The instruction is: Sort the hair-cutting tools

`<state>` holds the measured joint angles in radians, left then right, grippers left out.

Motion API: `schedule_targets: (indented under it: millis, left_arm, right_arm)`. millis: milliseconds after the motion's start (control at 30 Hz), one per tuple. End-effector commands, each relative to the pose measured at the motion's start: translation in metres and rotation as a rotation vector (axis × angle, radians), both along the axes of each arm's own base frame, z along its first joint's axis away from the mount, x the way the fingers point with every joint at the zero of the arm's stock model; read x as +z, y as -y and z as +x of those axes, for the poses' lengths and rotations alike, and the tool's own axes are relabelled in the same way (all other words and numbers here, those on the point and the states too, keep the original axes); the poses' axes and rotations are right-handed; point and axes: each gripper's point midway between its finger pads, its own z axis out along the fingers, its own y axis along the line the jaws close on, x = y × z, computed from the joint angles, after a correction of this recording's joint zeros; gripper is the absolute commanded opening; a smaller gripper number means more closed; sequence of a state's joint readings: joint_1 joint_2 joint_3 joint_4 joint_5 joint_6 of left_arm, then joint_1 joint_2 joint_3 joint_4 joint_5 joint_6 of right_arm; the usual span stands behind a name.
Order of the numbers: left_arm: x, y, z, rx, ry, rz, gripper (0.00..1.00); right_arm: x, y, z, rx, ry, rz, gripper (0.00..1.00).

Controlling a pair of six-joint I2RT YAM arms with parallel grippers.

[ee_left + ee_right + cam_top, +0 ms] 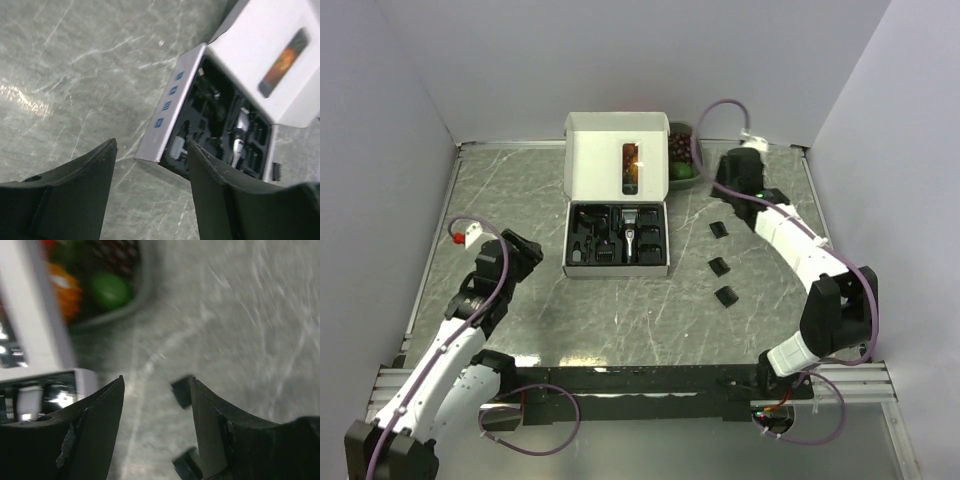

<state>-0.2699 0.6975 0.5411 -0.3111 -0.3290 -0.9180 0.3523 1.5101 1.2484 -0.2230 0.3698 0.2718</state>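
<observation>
The hair-cutting tools lie partly in an open white box (617,265). A slim black-and-silver clipper (632,238) and black parts sit in its dark insert. Three black comb guards (719,229), (720,266), (726,296) lie in a row on the table right of the box. My right gripper (719,188) hovers above the farthest guard (181,391), open, with nothing between its fingers (156,381). My left gripper (525,253) stands open left of the box, empty (151,145). The left wrist view shows the box wall (165,120) and the clipper (239,135).
The box lid (617,155) stands upright behind the insert. A grey tray of colourful fruit (681,165) sits at the back right of the lid, also in the right wrist view (142,285). White walls enclose the marbled table (500,200).
</observation>
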Motion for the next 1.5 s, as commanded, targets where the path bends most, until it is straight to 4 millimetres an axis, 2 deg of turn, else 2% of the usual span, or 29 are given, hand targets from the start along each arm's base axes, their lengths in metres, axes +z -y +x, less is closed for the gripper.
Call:
schedule_targets:
  millis: [0, 33, 100, 133, 233, 400, 500, 567, 600, 667, 700, 833, 933, 1067, 1167, 1267, 1367, 1467]
  left_arm:
    - [-0.009, 0.01, 0.016, 0.004, 0.021, -0.047, 0.61]
    - [-0.022, 0.006, 0.02, 0.033, -0.02, -0.028, 0.6]
    - [-0.03, 0.004, 0.025, 0.069, -0.045, -0.031, 0.56]
    - [-0.043, 0.001, 0.028, 0.09, -0.084, -0.012, 0.54]
    - [-0.059, -0.006, 0.034, 0.143, -0.125, 0.015, 0.46]
    - [-0.077, -0.012, 0.047, 0.182, -0.179, 0.081, 0.36]
    - [-0.095, -0.005, 0.057, 0.151, -0.225, 0.093, 0.35]
    - [-0.099, 0.002, 0.064, 0.12, -0.222, 0.088, 0.35]
    - [-0.11, 0.003, 0.062, 0.111, -0.257, 0.096, 0.35]
    - [-0.11, 0.009, 0.072, 0.087, -0.233, 0.092, 0.35]
    - [-0.117, 0.013, 0.073, 0.072, -0.251, 0.091, 0.35]
    - [-0.125, 0.031, 0.078, -0.001, -0.264, 0.074, 0.35]
    - [-0.132, 0.049, 0.074, -0.065, -0.286, 0.068, 0.34]
    - [-0.14, 0.075, 0.055, -0.14, -0.3, 0.045, 0.34]
    - [-0.146, 0.085, 0.043, -0.168, -0.312, 0.031, 0.34]
    - [-0.149, 0.092, 0.034, -0.186, -0.314, 0.026, 0.34]
    - [-0.148, 0.089, 0.029, -0.177, -0.314, 0.043, 0.34]
    - [-0.137, 0.088, 0.025, -0.178, -0.283, 0.027, 0.34]
  right_arm:
    - [-0.049, 0.049, -0.031, -0.132, -0.222, 0.136, 0.61]
    - [-0.056, 0.056, -0.034, -0.161, -0.241, 0.121, 0.59]
    - [-0.07, 0.065, -0.037, -0.2, -0.279, 0.112, 0.58]
    - [-0.077, 0.067, -0.04, -0.213, -0.299, 0.11, 0.57]
    - [-0.095, 0.071, -0.046, -0.236, -0.329, 0.102, 0.57]
    - [-0.109, 0.07, -0.05, -0.239, -0.338, 0.119, 0.57]
    - [-0.114, 0.074, -0.05, -0.258, -0.36, 0.101, 0.57]
    - [-0.119, 0.077, -0.051, -0.281, -0.382, 0.081, 0.57]
    - [-0.119, 0.08, -0.052, -0.292, -0.39, 0.072, 0.57]
    - [-0.122, 0.083, -0.053, -0.306, -0.396, 0.068, 0.57]
    - [-0.123, 0.084, -0.053, -0.309, -0.397, 0.07, 0.58]
    - [-0.129, 0.085, -0.053, -0.31, -0.413, 0.075, 0.58]
    - [-0.134, 0.086, -0.054, -0.317, -0.428, 0.07, 0.58]
    - [-0.142, 0.09, -0.055, -0.331, -0.458, 0.052, 0.58]
    - [-0.147, 0.093, -0.055, -0.347, -0.478, 0.044, 0.59]
    - [-0.152, 0.094, -0.057, -0.361, -0.496, 0.046, 0.59]
    - [-0.154, 0.096, -0.06, -0.377, -0.506, 0.043, 0.59]
    - [-0.158, 0.098, -0.064, -0.394, -0.52, 0.037, 0.59]
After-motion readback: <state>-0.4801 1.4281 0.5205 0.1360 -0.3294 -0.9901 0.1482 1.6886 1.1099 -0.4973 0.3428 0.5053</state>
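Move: The hair-tool box is the left hand's mark: its tray's middle is about 14 cm ahead, 18 cm right and 14 cm below, its left side only some 6 cm to the hand's right. In it the clipper lies roughly 15 cm ahead, 21 cm right; the open lid is around 20 cm beyond the tray. From the right hand the far comb lies some 2 cm ahead, 4 cm right, 21 cm below; the middle comb 8 cm back, 5 cm right; the near comb 16 cm back, 6 cm right. The box gets a push on its left side near the front corner: the left hand sinks about 14 cm beside it, edging forward and half closing its fingers, then sweeps right some 9 cm, turning clockwise, fingers against the side panel. Meanwhile the right hand, fingers staying open, swings right, then comes mostly down and back to hover just right of the combs, tipping about 30 degrees further down. ##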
